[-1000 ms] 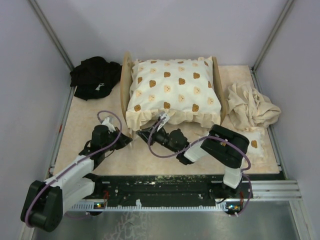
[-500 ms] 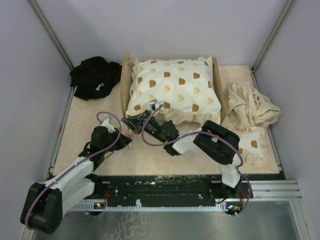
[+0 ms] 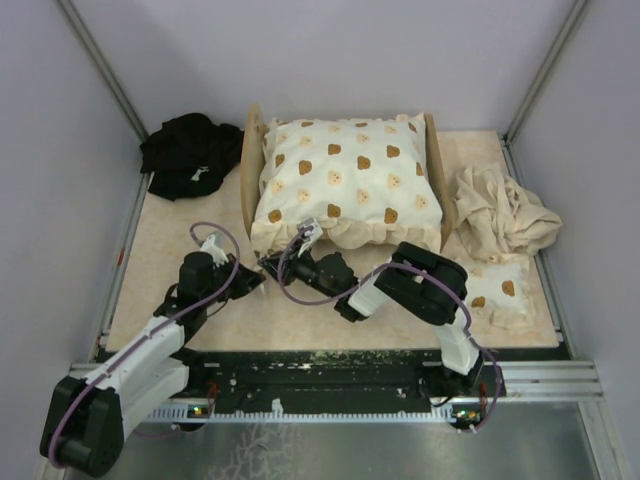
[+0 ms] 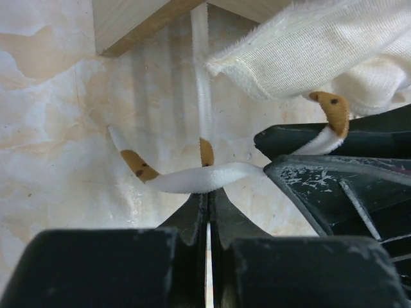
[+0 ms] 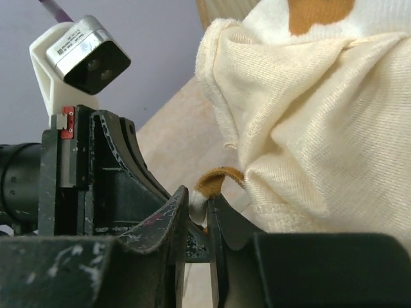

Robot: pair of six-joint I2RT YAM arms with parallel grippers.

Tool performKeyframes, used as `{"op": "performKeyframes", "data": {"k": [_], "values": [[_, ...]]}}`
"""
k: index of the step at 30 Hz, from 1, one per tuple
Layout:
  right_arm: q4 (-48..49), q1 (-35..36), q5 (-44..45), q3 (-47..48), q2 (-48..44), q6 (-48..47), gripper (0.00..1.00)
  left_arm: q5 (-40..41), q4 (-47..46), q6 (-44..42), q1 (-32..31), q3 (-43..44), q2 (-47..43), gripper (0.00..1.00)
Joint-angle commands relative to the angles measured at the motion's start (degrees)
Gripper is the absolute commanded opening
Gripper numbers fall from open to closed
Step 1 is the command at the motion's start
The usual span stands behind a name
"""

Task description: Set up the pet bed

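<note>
The pet bed's light-wood frame [image 3: 247, 170] stands at the back of the table, with a cream frilled cushion [image 3: 345, 185] with brown prints lying on it. Both grippers meet at its front left corner. My left gripper [image 3: 252, 283] [image 4: 209, 192] is shut, and a taut white tie strap [image 4: 202, 83] runs from the cushion down to its tips. A second strap [image 4: 192, 179] with a brown end crosses those tips and runs into my right gripper [image 3: 272, 265] [image 5: 199, 199], which pinches it between its fingertips. The frame's corner [image 4: 138, 22] and the cushion's frill [image 4: 308, 45] sit just beyond.
A black cloth [image 3: 185, 155] lies bunched at the back left. A crumpled beige cloth [image 3: 500, 215] sits right of the bed, with a small printed pillow [image 3: 498, 290] in front of it. Walls close in on the table's left, back and right.
My right gripper has shifted slightly at the cushion's front left corner, beside my left gripper. The left arm has barely moved.
</note>
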State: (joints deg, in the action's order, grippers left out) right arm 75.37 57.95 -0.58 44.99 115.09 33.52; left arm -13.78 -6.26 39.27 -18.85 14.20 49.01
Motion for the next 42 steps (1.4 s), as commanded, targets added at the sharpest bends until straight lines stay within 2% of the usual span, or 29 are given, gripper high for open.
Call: {"op": "performKeyframes", "data": {"k": [1, 6, 12, 15, 19, 22, 29, 32, 42], "values": [[-1.1, -0.5, 0.9, 0.3, -3.5, -5.8, 0.22, -1.5, 1.5, 2.7, 0.5, 2.2, 0.5, 0.00], [-9.8, -0.5, 0.9, -2.6, -11.1, -19.8, 0.40, -1.4, 5.2, 6.0, 0.9, 5.0, -0.1, 0.00], [-12.1, -1.0, -2.0, -10.6, -18.9, -36.4, 0.46, -0.6, 11.3, 8.9, 1.1, 10.4, 0.1, 0.00], [-17.5, -1.0, -4.9, -11.9, -24.6, -44.8, 0.48, -1.0, 12.4, 10.3, 1.1, 11.8, 0.0, 0.00], [-28.8, -0.6, -13.0, -12.2, -27.2, -65.7, 0.46, -1.3, 13.4, 11.8, 1.1, 13.6, 0.3, 0.00], [-29.2, 1.7, -12.4, -12.7, -25.7, -81.6, 0.46, -2.3, 14.6, 13.2, 1.2, 14.7, 0.8, 0.00], [-13.2, 8.5, -4.8, -12.3, -12.5, -100.1, 0.47, -4.2, 14.8, 17.3, 1.2, 15.1, 0.8, 0.00], [-9.5, 10.7, -4.0, -11.0, -8.3, -108.0, 0.47, -3.7, 15.8, 17.7, 1.2, 15.5, 0.8, 0.00], [-20.3, 13.7, 1.1, -1.4, -1.1, -133.3, 0.52, -3.8, 17.2, 18.1, 1.2, 16.6, 1.1, 0.00]]}}
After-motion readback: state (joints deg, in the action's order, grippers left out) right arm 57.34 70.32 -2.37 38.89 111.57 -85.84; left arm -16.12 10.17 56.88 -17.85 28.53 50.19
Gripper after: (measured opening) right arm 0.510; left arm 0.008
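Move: Just left of the right fingers, which hold a tie's end, the left fingertips pinch the crossed ties: about 3 cm to the right hand's left, 1 cm back and 3 cm lower. The cushion's ruffled corner is some 5 cm ahead of the right hand and 1 cm left and 1 cm above, and the near end of the bed's left panel about 6 cm ahead, 5 cm left and 2 cm lower. For the left hand the crossed ties are right in its fingertips. Opening to about half, the right hand lets go of the tie's end and draws off some 7 cm to the right, then swings back towards its base and down, and returns left with a small rise, empty, below and on the near side of the left fingertips. Its wrist rolls some 120 degrees, fingers still pointing mostly left. The left hand keeps its pinch on the ties and lifts them about 6 cm, tilting slightly. ##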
